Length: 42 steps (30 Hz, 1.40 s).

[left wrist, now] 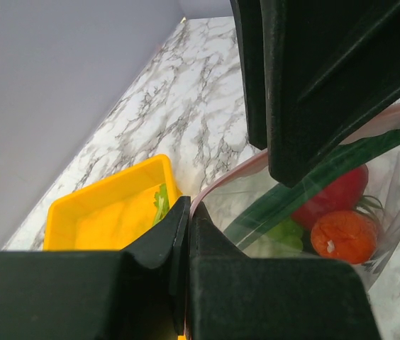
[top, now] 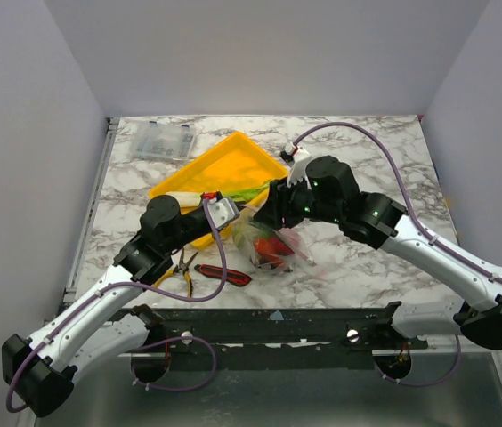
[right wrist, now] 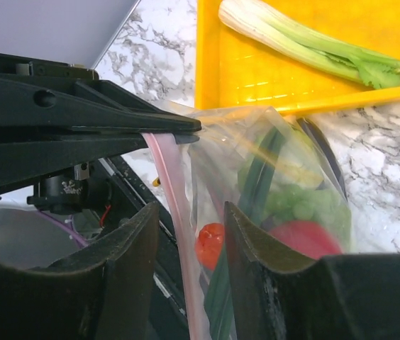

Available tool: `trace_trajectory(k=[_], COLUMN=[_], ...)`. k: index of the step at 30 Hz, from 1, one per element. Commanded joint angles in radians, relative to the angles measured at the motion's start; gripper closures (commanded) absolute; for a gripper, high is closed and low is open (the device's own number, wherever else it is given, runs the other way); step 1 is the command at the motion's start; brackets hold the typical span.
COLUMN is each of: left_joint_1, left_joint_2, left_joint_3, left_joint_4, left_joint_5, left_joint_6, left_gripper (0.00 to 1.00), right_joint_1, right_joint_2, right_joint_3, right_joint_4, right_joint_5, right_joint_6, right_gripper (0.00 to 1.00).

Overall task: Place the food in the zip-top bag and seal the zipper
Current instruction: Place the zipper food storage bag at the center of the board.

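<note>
The zip-top bag (top: 273, 242) hangs between both grippers over the table's near middle. My left gripper (left wrist: 189, 210) is shut on the zipper (left wrist: 218, 185), the pink strip, at one end of the bag's mouth. My right gripper (right wrist: 191, 237) is open and straddles the zipper (right wrist: 174, 202), which runs down between its fingers (right wrist: 257, 262). Through the clear plastic I see food: a red tomato (left wrist: 338, 191), a round orange fruit (left wrist: 345, 236), green grapes (right wrist: 296, 202) and a dark green stalk (right wrist: 257, 185). A white-green celery stalk (right wrist: 306, 42) lies in the yellow tray (top: 229, 165).
The yellow tray stands just behind the bag. A clear hard plastic box (top: 164, 140) sits at the back left. Yellow-handled pliers (top: 182, 271) and a red-black utility knife (top: 224, 274) lie near the front edge under my left arm.
</note>
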Motion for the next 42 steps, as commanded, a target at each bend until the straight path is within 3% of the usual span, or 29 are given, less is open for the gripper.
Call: trace_trajectory(k=[1, 2, 5, 6, 12, 15, 26, 32, 42], left_joint_1=[-0.002, -0.002, -0.003, -0.003, -0.002, -0.003, -0.002, -0.003, -0.003], left_joint_2=[-0.024, -0.024, -0.026, -0.030, -0.060, -0.078, -0.090, -0.087, -0.104], left_joint_3=[0.041, 0.042, 0.044, 0.044, 0.030, 0.025, 0.018, 0.027, 0.028], left_joint_4=[0.037, 0.036, 0.037, 0.039, 0.079, 0.092, 0.106, 0.097, 0.089], left_joint_5=[-0.001, -0.002, -0.013, -0.018, -0.109, -0.162, -0.202, -0.208, -0.212], left_joint_6=[-0.011, -0.013, -0.015, -0.016, -0.053, -0.059, -0.080, -0.091, -0.093], left_gripper=[1.00, 1.00, 0.98, 0.87, 0.24, 0.11, 0.06, 0.06, 0.06], right_joint_1=[0.004, 0.005, 0.004, 0.004, -0.007, -0.065, -0.523, -0.554, -0.553], right_joint_2=[-0.004, -0.004, -0.014, -0.028, -0.126, -0.148, -0.140, -0.092, 0.091], right_joint_3=[-0.024, -0.027, -0.021, -0.026, -0.037, -0.003, 0.152, 0.225, -0.016], right_joint_4=[0.022, 0.030, 0.024, 0.023, -0.046, -0.120, -0.355, -0.368, -0.207], right_joint_5=[-0.031, -0.029, 0.047, 0.089, 0.511, 0.625, 0.868, 0.999, 0.749], right_joint_6=[-0.026, -0.025, -0.015, -0.009, 0.047, 0.044, -0.142, -0.261, -0.225], right_gripper=[0.61, 0.66, 0.95, 0.99, 1.00, 1.00, 1.00, 1.00, 1.00])
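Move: The right hand's half-open fingers straddle the bag's pink zipper strip; the food-filled bag's middle lies some 10 cm below and 4 cm back, about 1 cm to the right. The yellow tray is about 12 cm ahead and 13 cm left, the red knife about 14 cm back and 12 cm left, both some 17 cm lower. The left hand still pinches the zipper's other end, the bag's middle about 6 cm back, 6 cm right and 10 cm below it. Right pinches the zipper, left opens off it; right then carries the bag about 35 cm right and forward. ##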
